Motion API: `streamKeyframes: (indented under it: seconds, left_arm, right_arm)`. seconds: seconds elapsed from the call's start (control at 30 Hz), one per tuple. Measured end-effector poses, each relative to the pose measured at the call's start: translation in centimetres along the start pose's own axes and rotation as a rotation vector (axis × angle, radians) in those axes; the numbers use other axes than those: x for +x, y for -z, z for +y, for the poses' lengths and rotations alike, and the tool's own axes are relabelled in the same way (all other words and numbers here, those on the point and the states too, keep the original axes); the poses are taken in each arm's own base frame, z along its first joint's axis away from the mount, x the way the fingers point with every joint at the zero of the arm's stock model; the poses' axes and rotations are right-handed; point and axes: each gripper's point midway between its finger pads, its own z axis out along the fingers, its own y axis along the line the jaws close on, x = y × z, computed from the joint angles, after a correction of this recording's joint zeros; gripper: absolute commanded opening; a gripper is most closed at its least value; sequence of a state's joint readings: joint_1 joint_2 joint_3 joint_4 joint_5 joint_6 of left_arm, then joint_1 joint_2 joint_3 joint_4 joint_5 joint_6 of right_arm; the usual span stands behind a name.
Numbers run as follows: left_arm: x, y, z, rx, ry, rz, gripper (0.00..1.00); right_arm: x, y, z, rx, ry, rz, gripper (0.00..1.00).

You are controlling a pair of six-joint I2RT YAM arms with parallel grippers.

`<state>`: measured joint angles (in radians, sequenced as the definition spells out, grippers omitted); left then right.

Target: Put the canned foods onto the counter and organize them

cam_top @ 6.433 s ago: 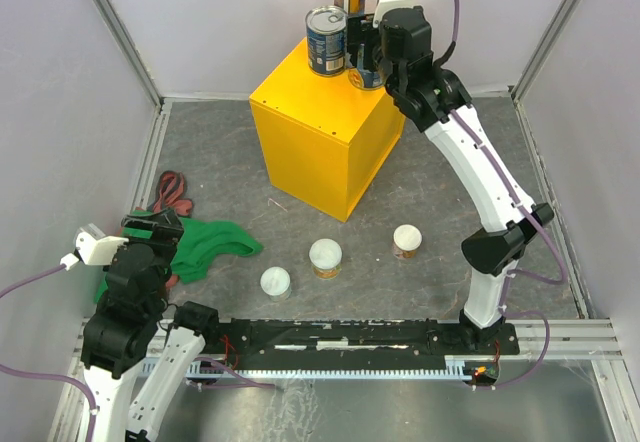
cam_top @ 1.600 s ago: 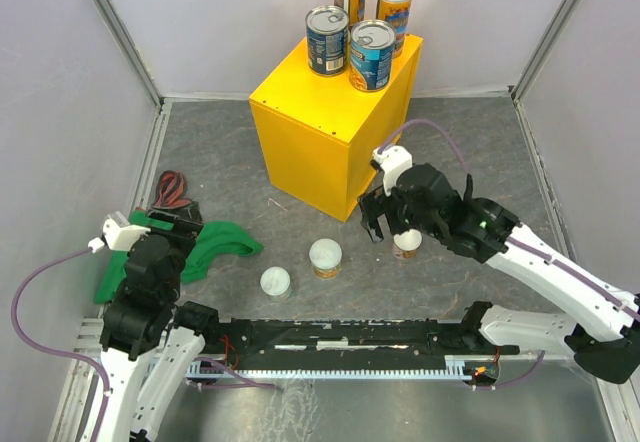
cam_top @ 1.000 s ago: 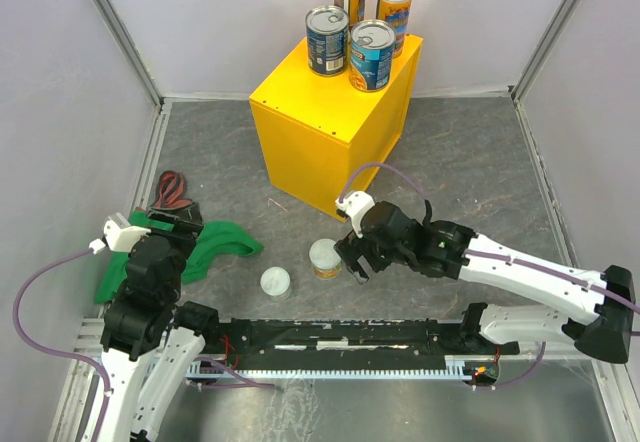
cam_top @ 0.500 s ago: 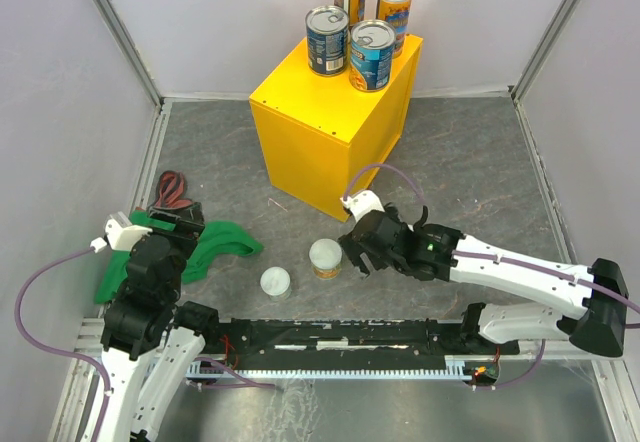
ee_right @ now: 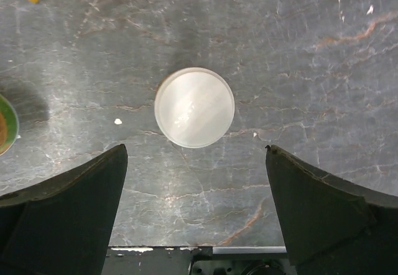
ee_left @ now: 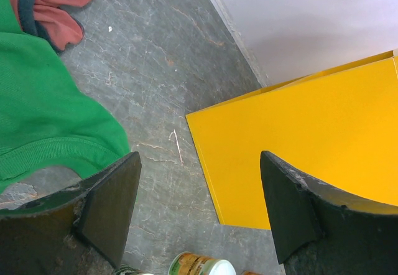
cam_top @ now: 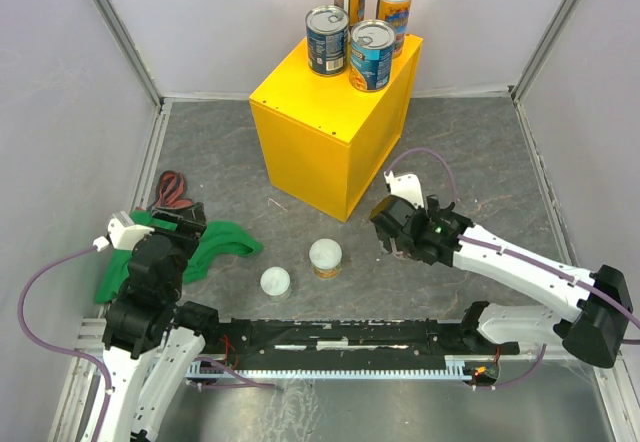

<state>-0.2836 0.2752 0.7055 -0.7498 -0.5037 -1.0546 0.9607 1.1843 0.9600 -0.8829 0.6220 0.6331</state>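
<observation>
The yellow box (cam_top: 325, 132) carries two blue-labelled cans (cam_top: 326, 39) and two tall orange-labelled cans (cam_top: 394, 4). On the floor in front of it stand two short white-lidded cans (cam_top: 325, 258) (cam_top: 275, 281). My right gripper (cam_top: 396, 234) hangs open over a third short can, which the top view hides. The right wrist view shows that can's white lid (ee_right: 194, 116) just beyond the open right gripper (ee_right: 194, 153), untouched. My left gripper (cam_top: 175, 224) is open and empty at the lower left; in its wrist view the left gripper (ee_left: 199, 163) faces the yellow box.
A green cloth (cam_top: 215, 242) with a red cloth (cam_top: 172, 190) behind it lies on the grey floor by the left arm. Angled side walls enclose the floor. A black rail (cam_top: 350, 337) runs along the near edge. A short can (ee_left: 202, 265) shows at the left wrist view's bottom.
My right arm swung right, from beside the middle floor can to above the right-hand one, jaws staying wide. The left arm has not moved.
</observation>
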Motion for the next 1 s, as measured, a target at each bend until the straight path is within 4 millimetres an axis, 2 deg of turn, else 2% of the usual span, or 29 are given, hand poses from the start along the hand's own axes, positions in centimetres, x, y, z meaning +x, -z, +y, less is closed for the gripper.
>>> streamKeyframes:
  seconds: [0.13,0.4,0.6,1.0]
  left_arm:
    - [0.0,0.0,0.0,-0.001,-0.001,0.002,0.84]
    - [0.0,0.1,0.1,0.001,0.0,0.0,0.84]
    - [0.1,0.1,0.2,-0.001,-0.001,0.001,0.84]
    - [0.2,0.1,0.4,-0.005,-0.003,0.002,0.84]
  right_arm:
    - [0.9,-1.0,-1.0,0.018,-0.042,0.046,1.0]
    - [1.8,-1.9,-0.6,-0.008,-0.068,0.08,1.0]
    - [3.2,-3.3,-0.4,-0.007,-0.077,0.114,1.0]
    - [3.3,-5.5,0.2,-0.012,-0.131,0.09,1.0]
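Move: The white-lidded can of the canned foods stands about 3 cm ahead of the open right hand, centred left to right, its middle roughly 9 cm below. A wider lidded jar is some 18 cm to the hand's left and about 1 cm back. The yellow counter's near bottom corner lies about 13 cm left and 10 cm ahead. From the idle left hand, the can is roughly 46 cm right, 4 cm ahead and 19 cm below. The white-lidded can is approached from above: the right hand sinks about 6 cm towards its lid, slipping a centimetre or so right at the start and easing about 1.5 cm forward near the end. The wrist turns only some 5 degrees clockwise and tips slightly down; the fingers stay wide open on either side of the lid, with no grip on it yet. ##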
